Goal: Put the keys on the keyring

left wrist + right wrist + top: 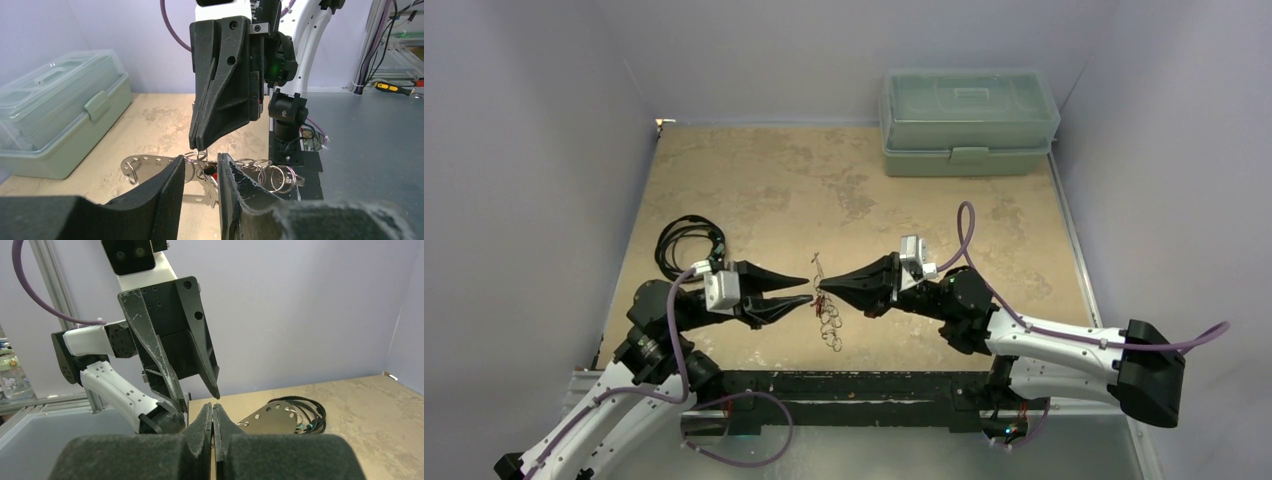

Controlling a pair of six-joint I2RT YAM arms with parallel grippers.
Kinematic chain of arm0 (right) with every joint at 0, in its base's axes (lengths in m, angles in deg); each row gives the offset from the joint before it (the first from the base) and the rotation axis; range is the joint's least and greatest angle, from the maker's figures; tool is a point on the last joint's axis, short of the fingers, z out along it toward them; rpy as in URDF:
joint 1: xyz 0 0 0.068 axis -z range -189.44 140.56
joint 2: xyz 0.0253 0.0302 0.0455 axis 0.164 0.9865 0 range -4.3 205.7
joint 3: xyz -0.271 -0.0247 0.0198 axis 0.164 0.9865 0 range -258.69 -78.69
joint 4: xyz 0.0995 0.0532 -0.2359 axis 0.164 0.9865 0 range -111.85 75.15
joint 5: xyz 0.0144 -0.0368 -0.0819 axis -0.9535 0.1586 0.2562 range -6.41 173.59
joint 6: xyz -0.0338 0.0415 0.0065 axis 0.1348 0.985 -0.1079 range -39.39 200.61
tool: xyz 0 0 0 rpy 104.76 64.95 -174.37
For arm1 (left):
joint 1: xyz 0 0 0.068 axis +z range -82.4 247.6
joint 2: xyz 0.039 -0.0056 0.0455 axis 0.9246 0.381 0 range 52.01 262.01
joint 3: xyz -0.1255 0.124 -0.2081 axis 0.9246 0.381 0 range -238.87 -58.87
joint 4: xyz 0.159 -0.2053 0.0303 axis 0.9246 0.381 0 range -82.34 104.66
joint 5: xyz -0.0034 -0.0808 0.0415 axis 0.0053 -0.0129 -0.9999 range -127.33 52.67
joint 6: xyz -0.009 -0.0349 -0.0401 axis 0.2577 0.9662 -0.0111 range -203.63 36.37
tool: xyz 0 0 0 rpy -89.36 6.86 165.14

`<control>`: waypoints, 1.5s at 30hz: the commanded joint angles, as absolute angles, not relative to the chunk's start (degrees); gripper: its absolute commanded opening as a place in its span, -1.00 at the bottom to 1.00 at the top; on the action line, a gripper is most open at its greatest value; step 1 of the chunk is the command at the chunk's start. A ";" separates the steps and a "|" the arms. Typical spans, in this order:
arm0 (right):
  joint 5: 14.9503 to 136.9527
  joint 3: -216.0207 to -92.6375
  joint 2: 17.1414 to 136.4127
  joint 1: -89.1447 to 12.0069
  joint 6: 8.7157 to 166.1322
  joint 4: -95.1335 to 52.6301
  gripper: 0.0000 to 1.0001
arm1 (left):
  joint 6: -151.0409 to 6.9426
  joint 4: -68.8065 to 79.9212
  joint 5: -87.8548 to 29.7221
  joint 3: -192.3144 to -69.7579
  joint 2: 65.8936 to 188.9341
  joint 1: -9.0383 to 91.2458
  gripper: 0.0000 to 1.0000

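The keyring is a bunch of thin silver rings hanging between the two grippers near the table's front edge. In the left wrist view the rings join a flat pale plate with holes. The key's red head hangs among the rings, and shows as a red speck in the top view. My right gripper is shut, its tip pinching the top ring. My left gripper is open, its fingertips just short of the rings and the key.
A pale green lidded box stands at the table's back right. A coiled black cable lies at the left, behind the left arm. The perforated plate and the cable show beyond the right fingers.
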State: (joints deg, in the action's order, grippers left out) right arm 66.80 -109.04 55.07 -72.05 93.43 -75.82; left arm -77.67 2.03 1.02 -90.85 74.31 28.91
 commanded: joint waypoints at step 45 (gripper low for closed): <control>66.70 -130.50 49.20 -71.78 67.79 -24.65 -0.13 | -79.68 4.75 -0.95 -92.44 80.44 28.90 -1.00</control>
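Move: The keyring is still pinched in the right hand's tips, at its hand point and about 1 cm below; from the left hand, whose fingers stand open around it, it lies some 2 cm right, level fore-and-aft and 1 cm down. The red key hangs about 2 cm back, 2 cm right and 4 cm below the left hand, and the metal plate's middle some 2 cm back, 3 cm right and 5 cm below. The left fingers shut on the keyring after easing about 1 cm down, right and a little forward, while the right hand holds almost still with its grip closed. Only then does the right hand open wide, let the ring go and back off up and to the right, some 3 cm up, fingertips dipping about 10 degrees; the left keeps its pinch and sinks another 2 cm, edging forward. ##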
